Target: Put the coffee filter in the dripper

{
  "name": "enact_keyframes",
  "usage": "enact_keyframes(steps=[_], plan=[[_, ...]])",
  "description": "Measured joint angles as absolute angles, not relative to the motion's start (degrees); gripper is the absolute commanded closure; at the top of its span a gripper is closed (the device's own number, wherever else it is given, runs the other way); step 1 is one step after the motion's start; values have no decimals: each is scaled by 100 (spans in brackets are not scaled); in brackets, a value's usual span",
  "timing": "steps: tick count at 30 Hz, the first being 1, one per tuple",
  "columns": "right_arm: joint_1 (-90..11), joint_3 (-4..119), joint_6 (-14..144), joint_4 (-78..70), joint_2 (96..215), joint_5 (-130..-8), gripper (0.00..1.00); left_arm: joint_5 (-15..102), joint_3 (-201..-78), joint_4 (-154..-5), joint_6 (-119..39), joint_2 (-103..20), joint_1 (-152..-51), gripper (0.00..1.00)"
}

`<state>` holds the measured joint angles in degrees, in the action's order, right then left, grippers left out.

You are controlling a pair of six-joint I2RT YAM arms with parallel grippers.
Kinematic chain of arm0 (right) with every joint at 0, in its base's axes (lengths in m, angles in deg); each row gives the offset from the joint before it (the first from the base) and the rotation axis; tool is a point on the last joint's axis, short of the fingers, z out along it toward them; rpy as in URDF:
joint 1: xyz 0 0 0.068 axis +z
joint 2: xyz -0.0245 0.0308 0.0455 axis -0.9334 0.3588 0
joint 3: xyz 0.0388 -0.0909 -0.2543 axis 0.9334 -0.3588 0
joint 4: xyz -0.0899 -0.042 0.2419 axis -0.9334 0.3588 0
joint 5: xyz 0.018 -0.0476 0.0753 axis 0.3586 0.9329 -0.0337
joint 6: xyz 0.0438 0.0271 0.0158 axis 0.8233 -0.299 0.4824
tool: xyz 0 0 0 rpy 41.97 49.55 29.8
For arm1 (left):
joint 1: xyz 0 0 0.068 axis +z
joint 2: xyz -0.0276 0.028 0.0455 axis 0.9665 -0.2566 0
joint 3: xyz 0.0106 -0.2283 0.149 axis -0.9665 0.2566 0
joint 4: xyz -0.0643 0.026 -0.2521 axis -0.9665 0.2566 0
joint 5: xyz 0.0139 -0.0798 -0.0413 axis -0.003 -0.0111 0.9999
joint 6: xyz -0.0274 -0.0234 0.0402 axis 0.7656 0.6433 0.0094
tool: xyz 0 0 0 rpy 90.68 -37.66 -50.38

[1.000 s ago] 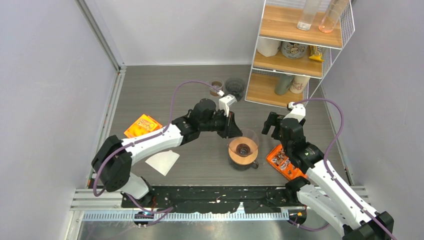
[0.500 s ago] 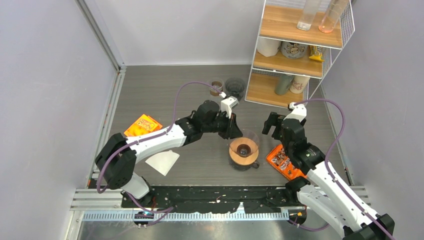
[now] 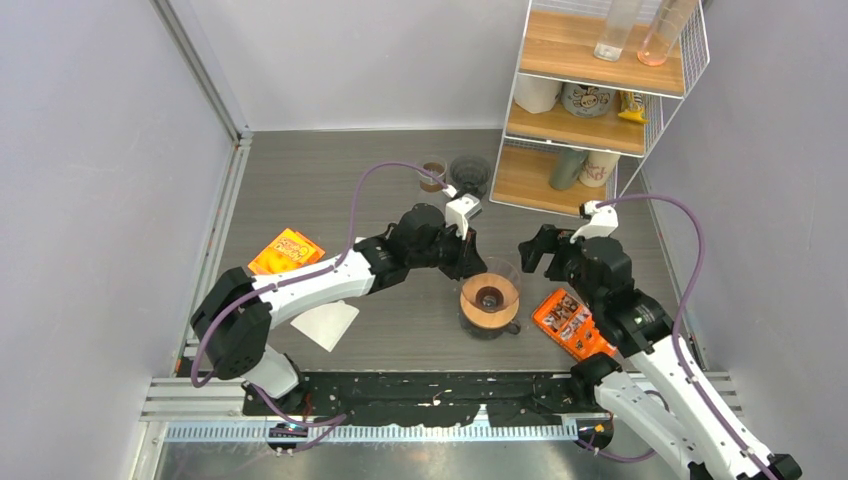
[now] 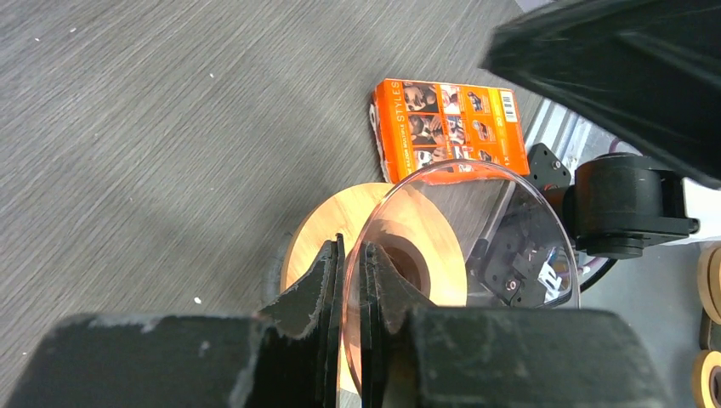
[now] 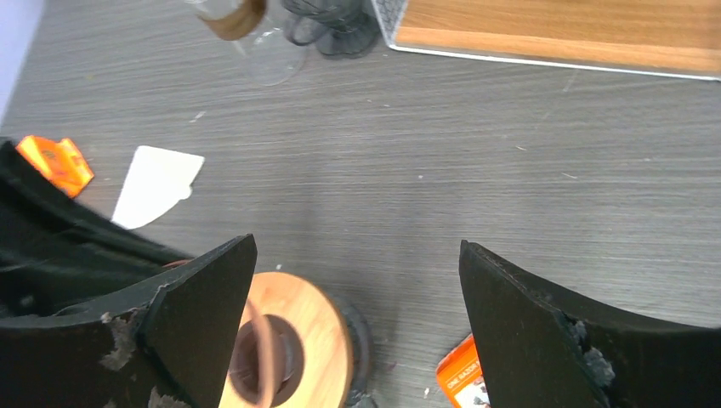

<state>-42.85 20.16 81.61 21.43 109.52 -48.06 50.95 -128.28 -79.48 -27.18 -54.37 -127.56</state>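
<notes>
The dripper (image 3: 489,298), a clear glass cone in a round wooden collar, stands mid-table. My left gripper (image 3: 470,262) is shut on its glass rim at the upper left; in the left wrist view the fingers (image 4: 350,251) pinch the clear wall (image 4: 476,221) above the collar. The coffee filter (image 3: 325,323), a flat white paper piece, lies on the table near the left arm's base and shows small in the right wrist view (image 5: 157,185). My right gripper (image 3: 537,255) hovers open to the right of the dripper, jaws wide (image 5: 357,246), with nothing between them.
An orange box (image 3: 572,322) lies right of the dripper, under the right arm. An orange packet (image 3: 286,250) sits at the left. A small glass cup (image 3: 433,175) and a dark dripper (image 3: 470,175) stand at the back. A wire-and-wood shelf (image 3: 600,90) fills the back right.
The right arm has risen a little, uncovering more of the orange box, its gripper still open. The left gripper keeps its hold on the dripper, which has barely shifted.
</notes>
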Motion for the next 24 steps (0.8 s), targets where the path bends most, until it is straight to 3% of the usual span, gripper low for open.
enact_keyframes(steps=[6,10,19,24], plan=[[-4289,2453,8076,2620,10842,-5686,1,4975,-12828,-7955,-2801,-5431,-12764,100],[-4289,2632,7986,2945,11124,-6360,10,4883,-12828,-7957,-2847,-5413,-12762,100],[-4289,2648,7842,3210,11961,-7286,40,4664,-12828,-7948,-2941,-5361,-12828,100],[-4289,2648,7794,3179,12134,-7507,62,4638,-12828,-7942,-2991,-5352,-12845,100]])
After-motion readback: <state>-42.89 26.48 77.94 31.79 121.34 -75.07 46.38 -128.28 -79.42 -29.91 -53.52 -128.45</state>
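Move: Held in the left fingers by its rim, the clear dripper has its middle about 10 cm to the right hand's left, 5 cm back and 6 cm below. From the left hand that middle is roughly 3 cm back, 3 cm right and 3 cm below. The wooden ring on the carafe is some 9 cm back, 11 cm left and 11 cm below the right hand; the orange box is about 10 cm back, 7 cm right and 19 cm down. Swinging left about 6.5 cm and back some 4 cm, the right hand first rises 2 cm, then sinks about 5 cm to the dripper's free right-hand rim, turning counter-clockwise some 25 degrees and tipping down. Its wide-open fingers close to about half around the rim, while the left hand keeps its pinch and holds the dripper nearly still above the ring. ##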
